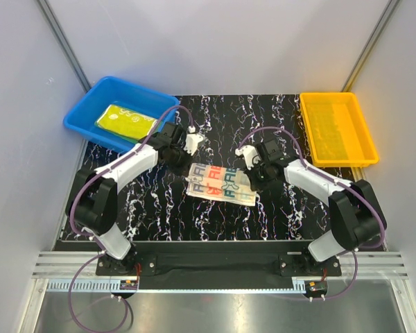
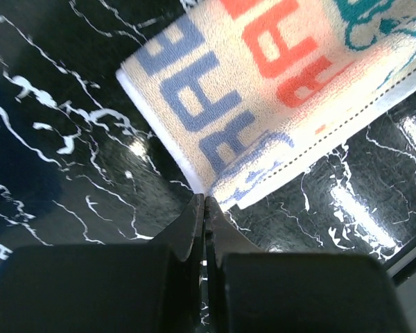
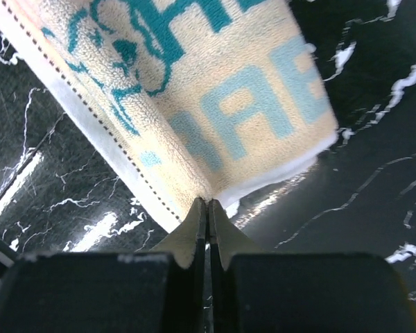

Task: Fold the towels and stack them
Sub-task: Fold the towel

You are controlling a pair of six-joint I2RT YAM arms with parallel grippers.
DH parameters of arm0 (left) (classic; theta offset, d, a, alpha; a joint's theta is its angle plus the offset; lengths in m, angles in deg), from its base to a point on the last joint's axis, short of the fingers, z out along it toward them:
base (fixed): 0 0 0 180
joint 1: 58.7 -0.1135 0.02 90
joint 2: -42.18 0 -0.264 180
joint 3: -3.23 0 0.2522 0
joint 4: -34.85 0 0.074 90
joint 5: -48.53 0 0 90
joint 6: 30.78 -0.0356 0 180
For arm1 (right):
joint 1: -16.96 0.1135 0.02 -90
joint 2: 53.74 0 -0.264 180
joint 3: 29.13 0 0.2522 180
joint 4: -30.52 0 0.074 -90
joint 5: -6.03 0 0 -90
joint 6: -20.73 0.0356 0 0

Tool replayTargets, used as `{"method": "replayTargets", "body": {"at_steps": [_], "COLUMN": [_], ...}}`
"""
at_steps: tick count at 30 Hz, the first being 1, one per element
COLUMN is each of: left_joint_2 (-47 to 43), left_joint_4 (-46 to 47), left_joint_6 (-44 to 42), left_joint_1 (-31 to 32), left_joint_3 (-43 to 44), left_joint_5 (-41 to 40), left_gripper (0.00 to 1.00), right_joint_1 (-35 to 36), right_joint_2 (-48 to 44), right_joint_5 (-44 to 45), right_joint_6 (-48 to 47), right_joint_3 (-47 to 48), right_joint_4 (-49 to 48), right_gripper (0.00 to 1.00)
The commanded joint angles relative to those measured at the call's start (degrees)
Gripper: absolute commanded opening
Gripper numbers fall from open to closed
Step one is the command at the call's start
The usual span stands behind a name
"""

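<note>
The lettered towel (image 1: pixel 220 182) lies folded into a small rectangle at the table's middle, showing navy, red and teal letters. My left gripper (image 1: pixel 189 165) is at its near left corner. In the left wrist view the jaws are shut, with the tips (image 2: pixel 205 198) meeting that corner of the towel (image 2: pixel 277 90). My right gripper (image 1: pixel 254 183) is at the towel's right end. There the cloth (image 3: pixel 194 104) creases into the shut tips (image 3: pixel 209 202). A yellow towel (image 1: pixel 125 121) lies in the blue bin.
The blue bin (image 1: pixel 145 90) stands at the back left, partly off the black marbled tabletop (image 1: pixel 215 118). An orange bin (image 1: pixel 306 125) stands at the back right. Grey walls close in both sides.
</note>
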Motion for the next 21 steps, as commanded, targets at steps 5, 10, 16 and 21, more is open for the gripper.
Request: {"method": "replayTargets", "body": {"at_steps": [5,10,16,21], "left_joint_2": [0.51,-1.24,-1.34,0.95], "left_joint_4": [-0.89,-3.01,-3.19,-2.66], "left_joint_6": [1.52,3.01,6.70,13.03], "left_joint_1": [-0.29,-0.03,-0.03,-0.12], "left_joint_3": [-0.97,0.08,1.23,0.26], "left_joint_5": [0.21,2.23,3.29,-5.56], "left_gripper": [0.00,0.18,0.26,0.31], "right_joint_1": [1.18,1.18,1.10,1.10], "right_joint_2": [2.40,0.13,-1.90,2.22], "right_joint_5": [0.09,-2.01,0.96,6.41], "right_joint_6": [-0.66,0.31,2.23,11.36], "right_joint_3": [0.40,1.63,3.65,7.69], "right_joint_4": [5.67,7.61,8.67,10.15], "right_gripper": [0.16,0.28,0.31,0.33]}}
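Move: Each hand pinches a far corner of the rabbit towel, folded back almost onto the near edge. From the left hand the lower layer's near left corner lies about 2 cm back, 1 cm right and 2 cm below, the towel's middle some 3 cm ahead and 9 cm right; the blue bin sits 21 cm ahead, 19 cm left. From the right hand the near right corner is about 2 cm back, directly in line sideways, the towel's middle 4 cm ahead and 9 cm left, the yellow bin 20 cm ahead, 25 cm right. Both hands let go of the folded-over corners at the towel's near edge, fingers opening to about a third while they still ease back and down: the left about 2 cm back and 1 down, the right some 3 cm back and 1.5 down before it lifts about 2 cm and edges forward again. Both wrists tip slightly, the fingertips swinging towards the base. ##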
